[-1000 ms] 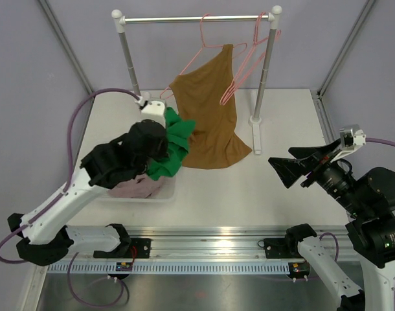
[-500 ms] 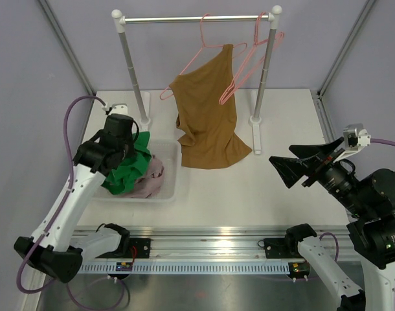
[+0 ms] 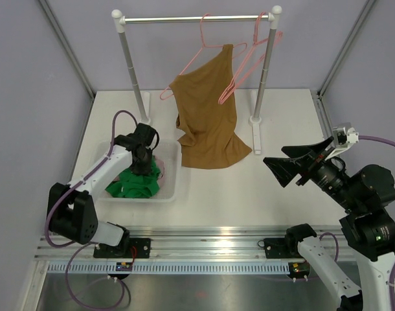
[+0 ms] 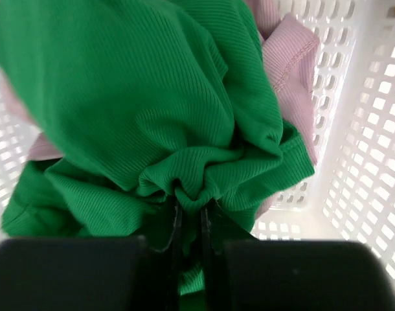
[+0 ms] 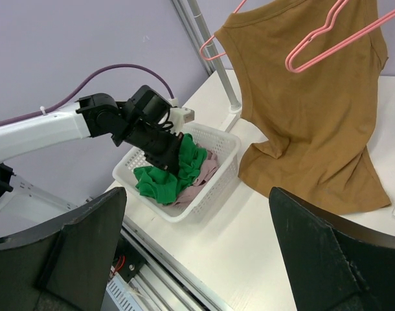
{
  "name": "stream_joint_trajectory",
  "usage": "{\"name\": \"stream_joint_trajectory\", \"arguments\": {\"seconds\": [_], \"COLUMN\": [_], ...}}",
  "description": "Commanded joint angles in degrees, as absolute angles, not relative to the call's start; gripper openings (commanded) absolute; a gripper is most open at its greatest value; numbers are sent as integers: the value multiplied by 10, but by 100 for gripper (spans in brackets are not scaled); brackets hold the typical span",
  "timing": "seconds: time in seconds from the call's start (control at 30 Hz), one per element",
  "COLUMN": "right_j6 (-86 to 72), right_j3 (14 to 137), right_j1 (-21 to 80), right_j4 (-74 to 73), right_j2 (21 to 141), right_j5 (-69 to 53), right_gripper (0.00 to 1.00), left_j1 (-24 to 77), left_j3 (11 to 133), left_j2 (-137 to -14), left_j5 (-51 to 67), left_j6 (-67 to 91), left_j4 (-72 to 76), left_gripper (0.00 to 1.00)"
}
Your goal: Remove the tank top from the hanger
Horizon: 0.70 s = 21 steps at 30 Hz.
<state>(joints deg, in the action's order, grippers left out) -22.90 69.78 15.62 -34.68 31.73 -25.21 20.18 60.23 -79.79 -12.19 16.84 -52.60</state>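
Note:
The brown tank top [image 3: 207,123] hangs on a pink hanger [image 3: 207,40] from the rack rail [image 3: 165,19], its hem resting on the table. The right wrist view shows the tank top [image 5: 307,110] too. My left gripper [image 3: 144,170] is down inside the white basket [image 3: 175,175], left of the tank top. In the left wrist view that gripper [image 4: 190,207] is shut on a fold of a green garment [image 4: 139,97]. My right gripper [image 3: 275,172] hovers open and empty at the right, aimed toward the tank top.
A second, bare pink hanger [image 3: 246,68] hangs by the right rack post [image 3: 265,65], overlapping the tank top's right side. A pale pink garment [image 4: 294,71] lies under the green one in the basket. The rack's base plates stand at the table's back.
My left arm has carried the green garment from above the basket down into it and now sits low inside. My right gripper has shifted slightly left.

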Motion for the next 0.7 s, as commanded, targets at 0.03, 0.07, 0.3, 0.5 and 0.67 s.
{"name": "stream_joint_trajectory", "arguments": {"seconds": [0.03, 0.07, 0.3, 0.5, 0.67], "right_j6": [-229, -226, -196, -186, -165], "right_j3": [693, 692, 717, 736, 765], "right_j1": [156, 155, 156, 156, 156], "right_j4": [-320, -321, -360, -380, -420], "right_j2": [314, 314, 332, 338, 344], "right_j5": [-270, -271, -245, -249, -222], "right_gripper": [100, 99, 100, 100, 99], "left_j1": [202, 202, 202, 201, 201], "left_j3": [600, 599, 625, 644, 642], "left_j2": [-802, -799, -696, -562, -456], "left_j5": [-68, -65, -87, -91, -140], "left_j6": [156, 156, 166, 175, 146], "left_j4": [-505, -504, -498, -453, -434], "left_gripper": [23, 33, 92, 99, 99]}}
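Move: My left hand is down inside the white basket with the green tank top still pinched; the basket's middle is about 2 cm to its left, level fore and aft, some 4 cm below. The heap of the green one centres 2 cm back, 2 cm left and 3 cm below, on the pink tank top, 1 cm left and 5 cm below. The brown tank top hangs roughly 25 cm right, 12 cm ahead, 15 cm higher. From my right hand the basket is about 37 cm left, 10 cm ahead and 37 cm below. I let go of the green tank top in the basket: my left fingers spread from nearly shut to fully open while the hand sinks barely 1 cm. Then I lift straight up out of the basket, faster and faster, ending some 16 cm above where I began, tipping the hand about 40 degrees so the fingers swing up and forward. ##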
